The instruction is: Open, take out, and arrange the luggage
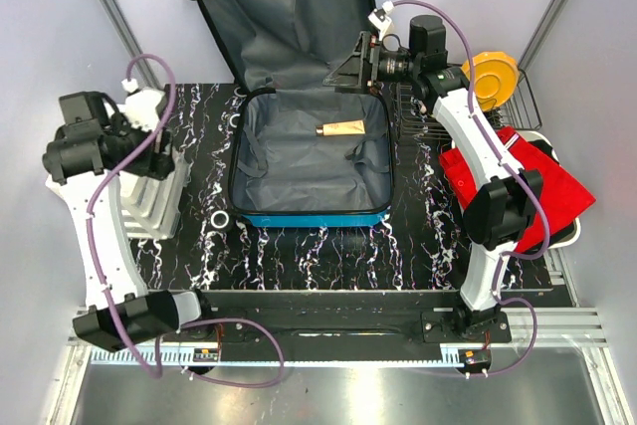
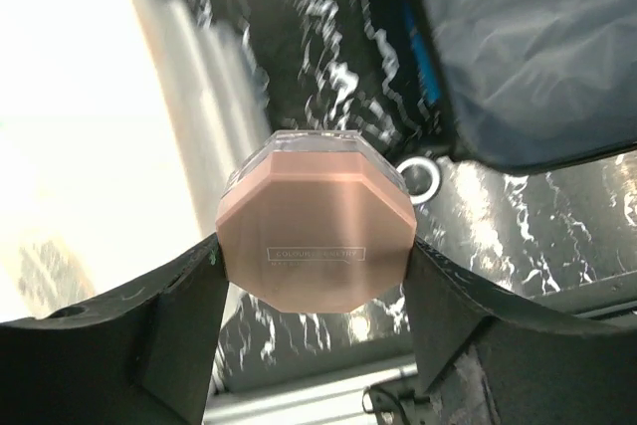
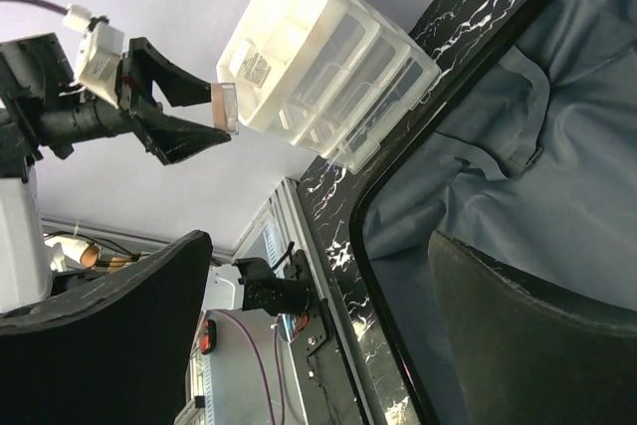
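Note:
The luggage (image 1: 309,161) is a blue suitcase lying open mid-table, its lid (image 1: 284,17) leaning back and its grey lining bare. A tan tube (image 1: 341,128) lies inside the lower shell. My left gripper (image 1: 157,151) hovers over the white bin (image 1: 154,196) on the left. It is shut on a rose-gold octagonal compact (image 2: 317,236), held between both fingers of the left gripper (image 2: 314,251). My right gripper (image 1: 343,72) hangs open at the suitcase's far right corner. The right gripper (image 3: 318,246) holds nothing, with the lining (image 3: 518,176) below it.
A black wire basket (image 1: 518,111) with a yellow item (image 1: 493,77) stands at the back right. In front of it, red cloth (image 1: 518,181) lies in a white bin. The stacked white bin (image 3: 328,77) sits left of the suitcase on the black marbled mat (image 1: 299,246).

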`<state>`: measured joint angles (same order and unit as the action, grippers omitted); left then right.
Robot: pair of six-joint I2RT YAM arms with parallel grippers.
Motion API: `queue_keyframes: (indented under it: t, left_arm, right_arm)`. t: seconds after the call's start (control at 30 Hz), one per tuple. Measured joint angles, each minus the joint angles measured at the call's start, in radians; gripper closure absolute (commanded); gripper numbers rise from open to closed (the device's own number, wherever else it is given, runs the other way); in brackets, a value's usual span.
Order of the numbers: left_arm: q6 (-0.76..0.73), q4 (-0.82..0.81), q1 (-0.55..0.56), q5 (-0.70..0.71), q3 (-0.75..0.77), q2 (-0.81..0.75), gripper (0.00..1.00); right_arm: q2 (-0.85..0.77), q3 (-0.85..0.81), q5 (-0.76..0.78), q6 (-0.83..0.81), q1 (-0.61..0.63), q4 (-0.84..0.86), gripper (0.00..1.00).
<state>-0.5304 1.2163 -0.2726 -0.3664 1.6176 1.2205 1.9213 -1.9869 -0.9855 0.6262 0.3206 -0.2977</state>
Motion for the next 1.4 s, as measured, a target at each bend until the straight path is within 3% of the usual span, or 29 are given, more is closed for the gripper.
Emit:
queue_keyframes:
  t: [0.3,0.47,0.73,0.83,0.87,0.97,1.0,1.07,1.27,1.4]
  left_arm:
    - [-0.064,0.129,-0.365,0.041,0.097,0.114,0.85]
    - [-0.09,0.141,-0.381,0.054,0.168,0.168,0.83]
    - [-0.12,0.143,-0.382,0.074,0.162,0.232,0.77]
    - [-0.127,0.143,-0.383,0.084,0.156,0.242,0.67]
    - [-0.128,0.142,-0.383,0.084,0.156,0.247,0.55]
    - [-0.133,0.142,-0.383,0.09,0.156,0.269,0.36]
    - [-0.135,0.142,-0.383,0.095,0.156,0.28,0.14]
    - [-0.142,0.142,-0.383,0.101,0.156,0.296,0.01]
    - [-0.153,0.148,-0.383,0.107,0.191,0.304,0.01]
    - [-0.155,0.156,-0.383,0.099,0.315,0.311,0.01]
  right_arm:
    - [0.0,0.018,-0.005,-0.023,0.0,-0.025,0.0]
    - [-0.001,0.018,-0.015,-0.023,0.0,-0.026,0.0]
    - [-0.002,0.02,-0.031,-0.023,0.0,-0.025,0.0]
    - [-0.007,0.034,-0.038,-0.023,0.0,-0.023,0.0]
    - [-0.008,0.035,-0.04,-0.023,0.0,-0.023,0.0]
    - [-0.008,0.039,-0.049,-0.021,0.0,-0.023,0.0]
    - [-0.008,0.039,-0.05,-0.02,0.0,-0.023,0.0]
    - [-0.008,0.039,-0.052,-0.02,0.0,-0.023,0.0]
    - [-0.008,0.037,-0.039,-0.052,0.0,-0.048,0.01]
    - [-0.005,-0.006,0.01,-0.162,0.0,-0.15,0.08]
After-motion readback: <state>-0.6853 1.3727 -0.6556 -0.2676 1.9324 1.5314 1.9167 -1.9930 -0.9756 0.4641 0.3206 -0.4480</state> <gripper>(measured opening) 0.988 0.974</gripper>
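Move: The left hand already holds the peach octagonal box; its goal, the near compartment of the white unit's top drawer, lies about 14 cm to the left, 2 cm back and 10 cm below. A white box stands in that drawer some 7 cm farther left; the open suitcase's middle is roughly 32 cm right, 12 cm ahead and 24 cm below. From the right hand the compartment is about 52 cm left, 16 cm back and 17 cm lower. The left hand swings the peach box some 14 cm left over the drawer, lowers, releases it and rises. ##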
